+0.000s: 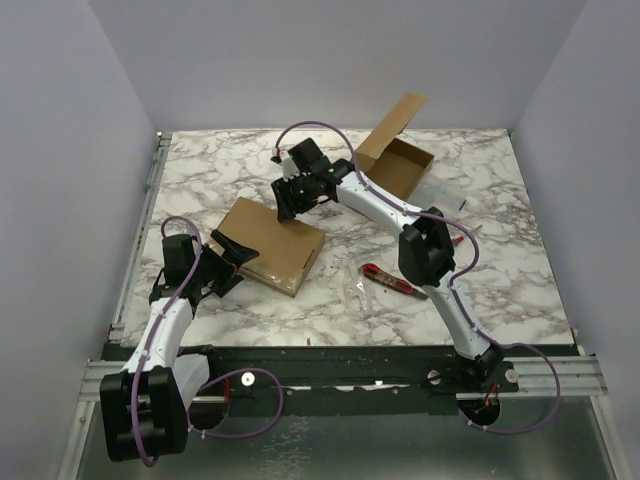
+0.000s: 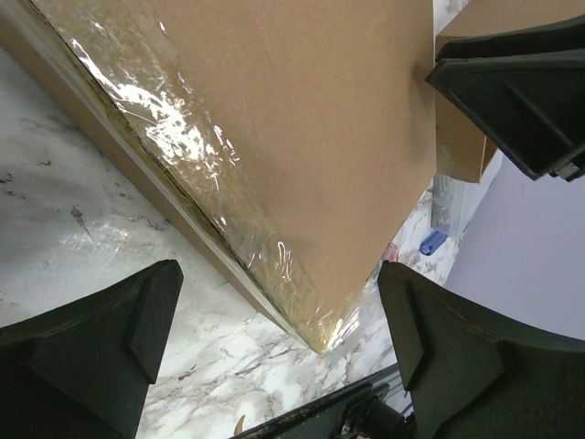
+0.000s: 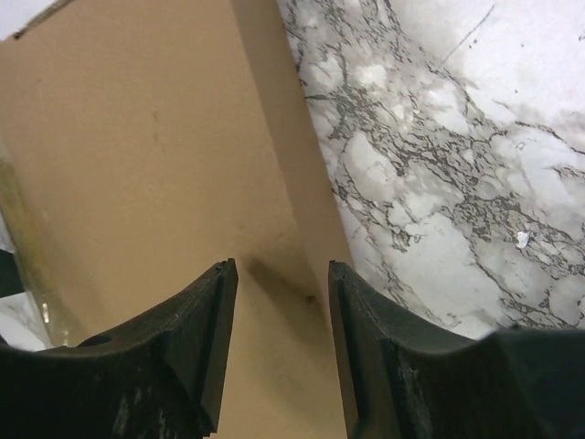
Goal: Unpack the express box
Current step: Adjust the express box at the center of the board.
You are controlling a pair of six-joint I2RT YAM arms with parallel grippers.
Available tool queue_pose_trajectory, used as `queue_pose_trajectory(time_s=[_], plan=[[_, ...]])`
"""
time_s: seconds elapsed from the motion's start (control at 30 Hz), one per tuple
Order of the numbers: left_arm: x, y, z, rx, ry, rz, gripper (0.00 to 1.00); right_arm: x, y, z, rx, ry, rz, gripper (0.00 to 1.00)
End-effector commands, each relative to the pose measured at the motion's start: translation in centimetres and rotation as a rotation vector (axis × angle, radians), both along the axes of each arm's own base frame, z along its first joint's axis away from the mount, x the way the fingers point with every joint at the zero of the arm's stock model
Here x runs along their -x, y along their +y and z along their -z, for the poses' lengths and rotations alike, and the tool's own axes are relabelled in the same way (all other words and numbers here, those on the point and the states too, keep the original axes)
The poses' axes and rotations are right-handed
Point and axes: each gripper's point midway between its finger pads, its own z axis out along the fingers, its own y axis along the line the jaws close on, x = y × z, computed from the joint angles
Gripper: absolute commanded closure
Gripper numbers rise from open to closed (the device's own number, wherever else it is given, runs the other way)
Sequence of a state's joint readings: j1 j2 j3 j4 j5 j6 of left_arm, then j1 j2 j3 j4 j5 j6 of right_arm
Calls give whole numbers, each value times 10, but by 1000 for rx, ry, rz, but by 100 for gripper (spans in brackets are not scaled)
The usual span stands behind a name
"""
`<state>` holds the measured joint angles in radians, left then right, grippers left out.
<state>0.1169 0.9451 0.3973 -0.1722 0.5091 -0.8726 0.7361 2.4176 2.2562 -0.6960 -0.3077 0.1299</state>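
Note:
The express box (image 1: 270,245) is a flat brown carton lying on the marble table left of centre, its edge covered with shiny clear tape (image 2: 183,137). My left gripper (image 1: 232,258) is at the box's near left corner. Its jaws stand wide open, and the taped corner (image 2: 320,329) points into the gap between them (image 2: 279,306) without touching either finger. My right gripper (image 1: 292,203) hovers over the box's far edge. In the right wrist view its fingers (image 3: 279,274) stand partly closed above the cardboard top (image 3: 137,183), with nothing between them.
A second carton (image 1: 397,165) stands open at the back with its flap raised. A red utility knife (image 1: 392,280) lies right of the flat box, next to the right arm. A small blue object (image 2: 432,241) lies on the table beyond the box.

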Motion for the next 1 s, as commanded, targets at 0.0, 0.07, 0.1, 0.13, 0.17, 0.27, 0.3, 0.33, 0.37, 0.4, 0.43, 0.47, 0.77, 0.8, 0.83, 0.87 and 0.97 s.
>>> queue_pose_trajectory(time_s=[0.0, 0.07, 0.1, 0.13, 0.17, 0.27, 0.3, 0.33, 0.37, 0.4, 0.43, 0.47, 0.77, 0.8, 0.83, 0.87, 0.97], plan=[[-1, -3, -1, 21, -15, 18, 1, -5, -4, 28, 0, 53, -2, 48], [-1, -3, -1, 21, -15, 20, 1, -6, -5, 31, -4, 60, 2, 50], [-2, -3, -2, 22, -15, 20, 1, -8, -5, 32, -7, 63, 6, 52], [-2, -3, -2, 21, -17, 22, 1, -9, -6, 33, -12, 68, 8, 53], [-2, -3, -2, 21, -19, 23, 1, -9, -7, 35, -17, 77, 10, 55], [-2, -4, -2, 25, -18, 23, 1, -14, -14, 44, -8, 100, 44, 60], [-2, -4, -1, 26, -18, 23, 1, -17, -18, 49, -1, 109, 63, 63], [-2, -4, -1, 28, -19, 24, 1, -20, -22, 53, 7, 115, 79, 67], [-2, -4, -1, 30, -20, 24, 1, -22, -27, 57, 11, 125, 97, 70], [-3, -5, -1, 33, -22, 24, 1, -24, -31, 60, 12, 135, 111, 71], [-3, -5, -2, 36, -27, 25, 1, -25, -34, 61, 6, 148, 119, 71], [-4, -5, -2, 40, -29, 24, 1, -25, -36, 63, -4, 162, 126, 72], [-10, -8, 4, 85, -35, 7, 1, -26, -51, 78, -62, 275, 178, 83], [-9, -8, 6, 89, -35, 1, 1, -30, -55, 80, -61, 284, 197, 83], [-8, -8, 7, 94, -37, -4, 1, -32, -58, 82, -61, 293, 211, 84], [-8, -9, 6, 101, -45, -5, 1, -34, -61, 83, -62, 301, 221, 85], [-8, -10, 4, 123, -64, -9, 1, -36, -65, 88, -66, 332, 250, 87]])
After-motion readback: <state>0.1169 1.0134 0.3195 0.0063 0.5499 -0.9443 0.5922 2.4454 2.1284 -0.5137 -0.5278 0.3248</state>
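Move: The express box lies under the right hand, which hovers over its far long edge with half-open fingers astride it. The box's middle is about 7 cm back, 4 cm left and 5 cm below. The open carton stands some 12 cm ahead and 24 cm right; the red knife lies about 15 cm back and 24 cm right, with the plastic wrap 9 cm to the left of the knife. From the left hand, the express box's middle is roughly 6 cm ahead, 4 cm right and 4 cm down. Closing from half open to nearly shut, the right fingers pinch the express box's far top edge, one on the top face and one on the side. The hand first sinks about 2.5 cm, then draws forward and to the right, some 4 cm in all, while the wrist tilts nearly 20 degrees. The left hand stays wide open at the near taped edge, sinking about 1.5 cm late on. ##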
